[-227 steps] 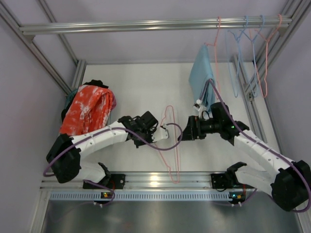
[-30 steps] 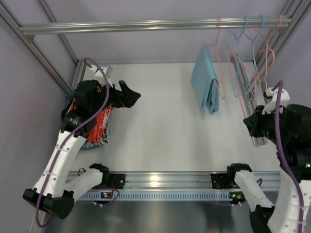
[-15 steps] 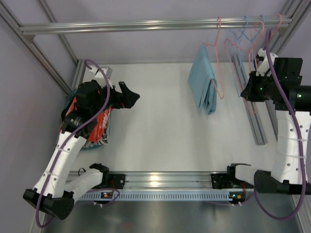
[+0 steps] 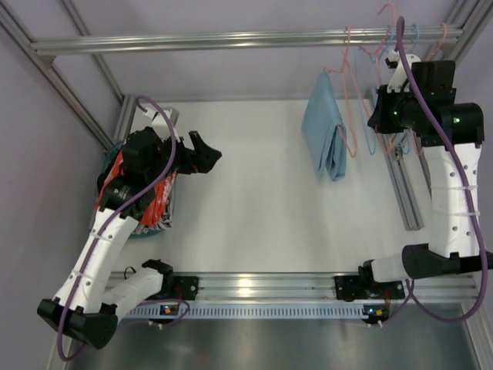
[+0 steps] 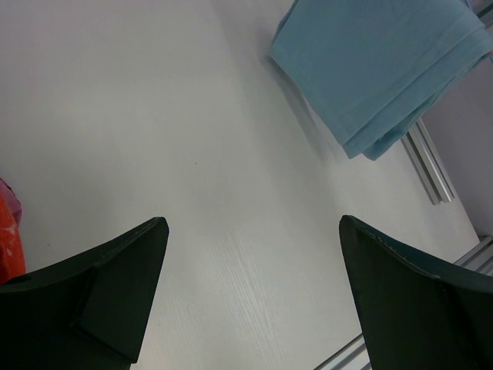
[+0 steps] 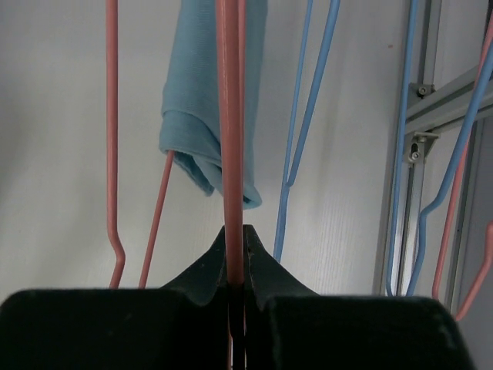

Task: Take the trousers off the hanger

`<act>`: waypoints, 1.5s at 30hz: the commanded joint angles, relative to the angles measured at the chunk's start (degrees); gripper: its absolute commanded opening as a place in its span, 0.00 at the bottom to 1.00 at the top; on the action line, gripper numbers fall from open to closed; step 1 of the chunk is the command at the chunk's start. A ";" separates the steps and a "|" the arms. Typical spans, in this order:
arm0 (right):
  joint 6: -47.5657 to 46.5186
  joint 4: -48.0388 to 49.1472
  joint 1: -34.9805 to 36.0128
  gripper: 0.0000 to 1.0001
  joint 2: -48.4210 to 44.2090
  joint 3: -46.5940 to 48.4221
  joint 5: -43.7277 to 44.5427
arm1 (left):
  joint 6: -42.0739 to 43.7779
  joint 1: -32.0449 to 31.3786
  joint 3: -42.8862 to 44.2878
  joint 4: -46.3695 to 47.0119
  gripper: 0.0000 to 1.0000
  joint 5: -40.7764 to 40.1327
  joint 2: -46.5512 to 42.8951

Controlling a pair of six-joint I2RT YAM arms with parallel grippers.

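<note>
Orange-red trousers [image 4: 156, 199] with white blotches lie in a heap at the table's left edge, partly under my left arm; a sliver of them [image 5: 8, 239] shows in the left wrist view. My left gripper [image 4: 203, 153] hovers open and empty just right of the heap, fingers wide apart [image 5: 253, 225]. A light blue folded garment [image 4: 326, 136] hangs from a pink hanger on the rail [image 4: 231, 38]. My right gripper [image 4: 377, 116] is raised by the rail's right end, shut [image 6: 235, 231] on the wire of a bare pink hanger [image 6: 229, 116].
Several empty pink and blue hangers [image 4: 420, 46] hang at the rail's right end, close around my right gripper; blue ones [image 6: 308, 116] pass just beside its fingers. An aluminium frame post [image 4: 400, 185] lies along the right side. The white tabletop [image 4: 246, 193] spreads between the arms.
My right arm has swung up and back toward the rail, carrying the bare pink hanger with it. The left arm has risen, and its gripper has opened.
</note>
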 commanded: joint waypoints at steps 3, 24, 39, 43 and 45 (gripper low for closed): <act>0.59 5.29 1.27 0.00 4.86 4.85 3.99 | -0.79 -0.02 -0.86 1.30 0.99 -0.22 -1.00; -0.90 5.47 1.89 0.33 0.48 -6.83 0.47 | 7.47 1.82 5.56 -13.91 0.99 7.51 4.63; -3.71 11.44 1.89 0.99 -22.62 -19.21 -9.36 | 19.42 5.25 14.78 -23.57 0.99 14.90 7.62; -3.02 15.31 1.98 0.99 -33.70 -33.50 -16.39 | 19.78 6.74 15.93 -24.45 0.99 15.59 5.60; -1.96 16.63 1.89 1.00 -38.80 -37.84 -17.28 | 19.51 8.58 15.49 -24.72 0.99 16.48 4.46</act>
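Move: The right hand holds an empty pink hanger; its place on the rail lies roughly 13 cm ahead of that hand, 2 cm left and 9 cm up. From the same hand the blue trousers hang about 9 cm ahead, 7 cm left and 8 cm lower, while the nearest blue hanger hooks over the rail some 13 cm ahead, 1 cm right and 9 cm up. From the empty left hand, that rail place is around 16 cm ahead, 28 cm right and 14 cm up. Forward about 4 cm, then down some 6 cm, the right hand lowers the pink hanger's hook onto the rail, opens wide to let go, then rises and pulls back about 15 cm, fingertips tipping up. The open, empty left hand sinks and draws back a few centimetres, then rises most of the way again. ##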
